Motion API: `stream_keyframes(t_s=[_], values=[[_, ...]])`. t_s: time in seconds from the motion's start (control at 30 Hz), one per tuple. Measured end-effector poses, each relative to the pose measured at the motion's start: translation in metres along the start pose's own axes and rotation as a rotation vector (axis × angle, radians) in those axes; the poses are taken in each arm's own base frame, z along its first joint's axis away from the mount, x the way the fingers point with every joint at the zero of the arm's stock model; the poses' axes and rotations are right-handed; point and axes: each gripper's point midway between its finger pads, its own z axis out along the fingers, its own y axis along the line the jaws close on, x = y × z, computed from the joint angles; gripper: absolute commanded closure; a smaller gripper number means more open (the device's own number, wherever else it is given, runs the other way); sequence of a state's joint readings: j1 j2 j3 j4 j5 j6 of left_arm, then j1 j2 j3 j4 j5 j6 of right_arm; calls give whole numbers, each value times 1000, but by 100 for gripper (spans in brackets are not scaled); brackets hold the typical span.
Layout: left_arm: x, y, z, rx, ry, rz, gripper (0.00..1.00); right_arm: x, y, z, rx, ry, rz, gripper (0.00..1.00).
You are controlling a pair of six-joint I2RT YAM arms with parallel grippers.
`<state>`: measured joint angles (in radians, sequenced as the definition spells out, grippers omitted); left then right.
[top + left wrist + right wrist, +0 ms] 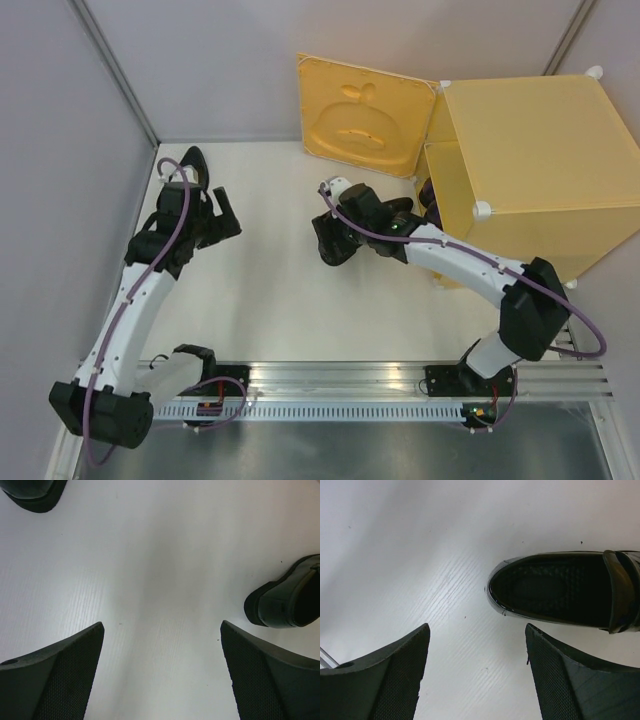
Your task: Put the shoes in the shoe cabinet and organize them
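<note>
The yellow shoe cabinet (530,150) stands at the back right with its embossed door (360,112) swung open to the left. My left gripper (162,650) is open over bare table. One glossy black shoe (287,597) lies just to its right and another black shoe (32,492) lies ahead to the left. In the top view this gripper (218,218) is at the far left, next to a black shoe (190,165) by the wall. My right gripper (477,650) is open too, with a black shoe (565,592) lying ahead and right of its fingers, untouched. A dark shoe (428,195) shows at the cabinet's mouth.
A grey wall (60,150) runs close along the table's left side, and another closes off the back. The aluminium rail (340,385) that carries both arm bases crosses the near edge. The open door leans over the back of the table.
</note>
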<state>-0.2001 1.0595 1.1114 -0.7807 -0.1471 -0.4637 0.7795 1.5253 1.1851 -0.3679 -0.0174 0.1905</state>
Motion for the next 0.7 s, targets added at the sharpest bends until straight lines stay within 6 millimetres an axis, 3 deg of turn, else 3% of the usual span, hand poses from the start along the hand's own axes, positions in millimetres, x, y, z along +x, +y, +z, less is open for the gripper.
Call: stream_keyframes(t_s=[0.13,0.37,0.43,0.57,0.63,0.7], values=[[9,18,-13,-29,-62,12,0,-1,3,29,23,43,-29,27],[38,41,-19,-44,-114,19,0,17,-7,72,85,138,-60,47],[45,45,-19,-45,-116,20,1,19,-10,81,98,156,-67,50],[45,45,-18,-46,-120,21,2,20,-16,91,126,179,-88,64],[45,45,-16,-49,-115,23,2,20,-19,96,139,188,-92,66],[45,45,-14,-51,-110,24,2,18,-18,99,139,190,-92,75]])
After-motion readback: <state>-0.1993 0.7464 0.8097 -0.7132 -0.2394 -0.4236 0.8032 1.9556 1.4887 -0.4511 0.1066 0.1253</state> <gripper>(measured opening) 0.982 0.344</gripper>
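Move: The black shoe lying aslant in mid-table has its middle about 11 cm ahead, 5 cm right and 12 cm below the right hand; its heel rim is nearer, 5 cm ahead, 3 left, 9 below. The purple heels in the cabinet are roughly 13 cm ahead and 18 right, the open door 25 ahead and 2 right. From the left hand, that shoe is 12 cm ahead and 31 right; the other black shoe is about 20 ahead and 9 left, both some 18 below. The black shoe's heel is taken by the right hand, which sinks about 8 cm while reaching 5 cm forward and a little left, fingers tilting some 15 degrees steeper down. They close from wide to about a third open around the heel's back wall, one inside and one outside, beginning a pinch. The open, empty left hand draws back 5 cm, also left and down, away from both black shoes. ##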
